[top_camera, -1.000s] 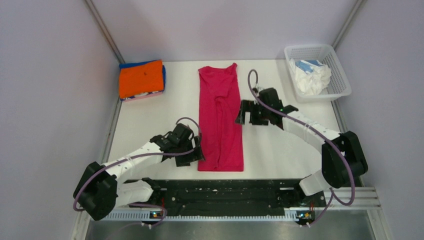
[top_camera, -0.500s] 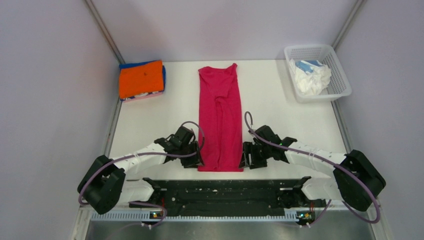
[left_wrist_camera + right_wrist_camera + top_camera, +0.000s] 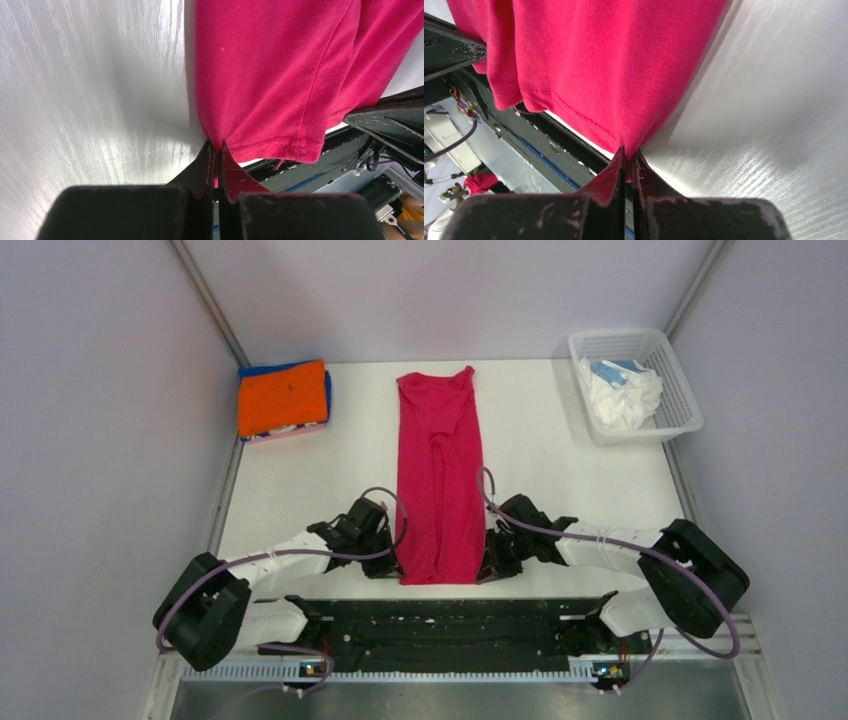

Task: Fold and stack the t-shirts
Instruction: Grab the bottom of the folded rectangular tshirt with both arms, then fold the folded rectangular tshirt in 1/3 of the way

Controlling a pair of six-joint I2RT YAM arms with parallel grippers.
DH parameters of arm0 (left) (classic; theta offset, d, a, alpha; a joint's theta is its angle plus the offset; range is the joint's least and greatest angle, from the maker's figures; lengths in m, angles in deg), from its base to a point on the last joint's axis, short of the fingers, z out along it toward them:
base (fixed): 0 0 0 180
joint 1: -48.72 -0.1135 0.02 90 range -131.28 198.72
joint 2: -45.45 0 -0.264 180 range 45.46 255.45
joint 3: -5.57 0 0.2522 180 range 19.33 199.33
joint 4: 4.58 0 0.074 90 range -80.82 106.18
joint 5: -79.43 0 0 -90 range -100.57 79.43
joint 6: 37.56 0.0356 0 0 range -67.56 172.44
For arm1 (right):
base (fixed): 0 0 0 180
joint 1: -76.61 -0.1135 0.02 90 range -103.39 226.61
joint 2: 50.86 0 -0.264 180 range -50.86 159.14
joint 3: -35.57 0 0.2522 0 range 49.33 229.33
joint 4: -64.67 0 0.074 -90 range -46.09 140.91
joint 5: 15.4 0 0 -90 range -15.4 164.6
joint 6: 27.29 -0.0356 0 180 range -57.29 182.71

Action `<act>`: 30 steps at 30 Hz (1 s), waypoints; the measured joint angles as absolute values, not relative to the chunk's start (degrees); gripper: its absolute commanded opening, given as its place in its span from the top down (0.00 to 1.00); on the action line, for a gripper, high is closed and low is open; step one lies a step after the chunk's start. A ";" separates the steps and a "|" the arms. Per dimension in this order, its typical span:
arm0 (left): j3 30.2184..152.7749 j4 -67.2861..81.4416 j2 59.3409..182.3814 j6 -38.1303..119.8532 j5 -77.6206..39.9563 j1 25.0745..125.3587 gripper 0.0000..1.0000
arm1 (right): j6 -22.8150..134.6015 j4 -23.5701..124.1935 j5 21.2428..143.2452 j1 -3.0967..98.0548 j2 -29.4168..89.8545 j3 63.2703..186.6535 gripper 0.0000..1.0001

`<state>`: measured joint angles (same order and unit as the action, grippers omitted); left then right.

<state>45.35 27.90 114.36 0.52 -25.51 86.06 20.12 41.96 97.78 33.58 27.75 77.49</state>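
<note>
The crimson-pink t-shirt lies as a long narrow strip down the middle of the table, collar at the far end. My left gripper is shut on its near left hem corner. My right gripper is shut on its near right hem corner. A folded orange t-shirt lies on a blue one at the far left. White and pale blue t-shirts are crumpled in the basket.
The white mesh basket stands at the far right corner. The black rail runs along the table's near edge just behind the hem. Grey walls close in on both sides.
My right arm swung from the shirt's middle right side down to the near hem. Both grippers closed on the near hem corners. The left gripper shifted slightly toward the near edge.
</note>
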 measured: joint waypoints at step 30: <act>65.30 30.70 122.12 -1.64 -19.15 82.93 1.00 | 32.05 36.32 97.15 40.99 28.49 95.04 1.00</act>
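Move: Both grippers already pinch the bottom corners of the folded t-shirt at table level, with the table's near edge roughly 4 cm behind them. From the left gripper the shirt's collar end lies about 45 cm ahead and 6 cm right, its middle 22 cm ahead and 6 cm right, and the folded stack 38 cm ahead, 28 cm left. From the right gripper the collar end is some 46 cm ahead, 10 cm left, and the middle 23 cm ahead, 9 cm left. Keep both grippers shut on the bottom corners and ease them back 2 to 3 cm together, then lift and swing the hem forward over the shirt towards the collar end, finishing about 10 cm ahead and some 7 or 8 cm higher. Bring the hands slightly inward and let the fingertips tip forward, the right more than the left. ##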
